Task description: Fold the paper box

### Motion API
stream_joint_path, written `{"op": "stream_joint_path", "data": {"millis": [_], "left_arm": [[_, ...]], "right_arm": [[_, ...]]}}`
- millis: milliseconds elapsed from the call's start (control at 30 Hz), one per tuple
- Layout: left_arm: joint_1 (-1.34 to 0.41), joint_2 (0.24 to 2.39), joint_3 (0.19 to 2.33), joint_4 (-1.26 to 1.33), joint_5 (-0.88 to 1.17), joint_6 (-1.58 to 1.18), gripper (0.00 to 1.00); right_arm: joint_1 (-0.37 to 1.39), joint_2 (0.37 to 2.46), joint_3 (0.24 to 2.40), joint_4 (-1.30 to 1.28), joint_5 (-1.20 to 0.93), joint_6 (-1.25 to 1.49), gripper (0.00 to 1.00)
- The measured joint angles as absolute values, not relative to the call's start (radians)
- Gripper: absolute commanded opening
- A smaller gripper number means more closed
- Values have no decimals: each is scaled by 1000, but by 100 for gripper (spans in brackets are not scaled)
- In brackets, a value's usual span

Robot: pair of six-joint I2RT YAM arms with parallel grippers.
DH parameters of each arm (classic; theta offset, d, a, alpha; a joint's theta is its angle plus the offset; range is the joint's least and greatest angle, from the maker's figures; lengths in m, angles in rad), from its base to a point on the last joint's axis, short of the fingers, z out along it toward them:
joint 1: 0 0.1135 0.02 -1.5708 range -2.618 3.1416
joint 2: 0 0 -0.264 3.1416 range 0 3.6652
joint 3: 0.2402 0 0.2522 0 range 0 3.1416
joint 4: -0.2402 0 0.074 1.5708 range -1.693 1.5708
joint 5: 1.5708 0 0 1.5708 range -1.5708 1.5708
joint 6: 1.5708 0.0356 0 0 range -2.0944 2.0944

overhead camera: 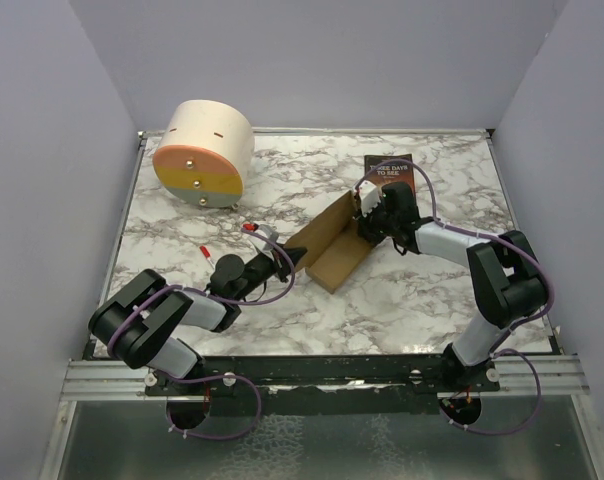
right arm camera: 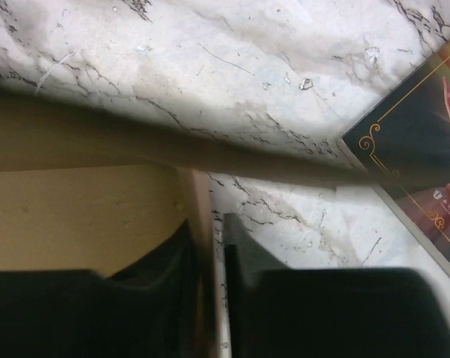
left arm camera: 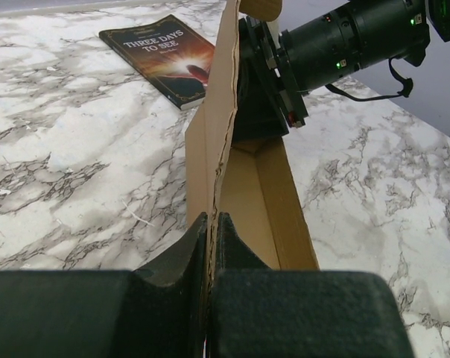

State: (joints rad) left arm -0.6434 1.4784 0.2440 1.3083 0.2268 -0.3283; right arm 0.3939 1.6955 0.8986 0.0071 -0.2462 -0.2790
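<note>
The paper box [overhead camera: 332, 245] is brown cardboard, half raised, lying at the middle of the marble table [overhead camera: 422, 300]. My left gripper [overhead camera: 287, 260] holds its near end. In the left wrist view the left gripper [left arm camera: 211, 220] is shut on the edge of an upright side wall of the paper box [left arm camera: 262, 194]. My right gripper [overhead camera: 367, 222] is at the box's far end. In the right wrist view the right gripper [right arm camera: 208, 224] straddles a thin wall of the paper box [right arm camera: 76, 216]. A narrow slit of table shows between that wall and the right finger.
A dark paperback book [overhead camera: 387, 172] lies just behind the box, close to the right gripper; the book [left arm camera: 162, 56] also shows in both wrist views. A big cream cylinder with an orange-yellow face [overhead camera: 204, 152] stands at the back left. Walls enclose the table.
</note>
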Motion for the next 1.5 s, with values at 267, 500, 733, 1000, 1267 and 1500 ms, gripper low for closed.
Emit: {"op": "stream_joint_path", "data": {"millis": [267,500,733,1000,1267,1500], "left_arm": [[-644,1476,234,1307,213,-331,0],[-644,1458,233,1307,208,-331,0],[-647,1426,236,1287,207,-331,0],[-648,1386,261,1194,192,-331,0],[-652,1378,281,1163,189,-326,0],[-649,1380,286,1149,192,-324,0]], "right_arm": [[395,1694,899,-4,-233,-322,46],[376,1657,899,-45,-290,-350,55],[353,1619,899,-86,-399,-381,82],[322,1617,912,-157,-536,-395,99],[226,1676,942,-218,-794,-396,99],[171,1797,973,-286,-968,-385,99]]}}
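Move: The paper box's open tray has its middle about 7 cm back, 5 cm left and 2 cm below the right hand, whose nearly shut fingers have the far end wall between them. The upright lid panel's middle is 9 cm left, 3 cm back and 5 cm above that hand; the book lies some 20 cm ahead, 7 cm right and 4 cm below. From the left hand, holding the panel's edge, the tray is roughly 6 cm ahead, 12 cm right and 8 cm down. The box's far end wall is let go as the right fingers spread wide; that hand draws back about 6 cm along the tray's right side, rising some 3 cm on the way and sinking again, while tipping and turning some 35 degrees to point more steeply down. It ends astride the far right corner. The left hand keeps its pinch on the lid panel and lifts slightly. ##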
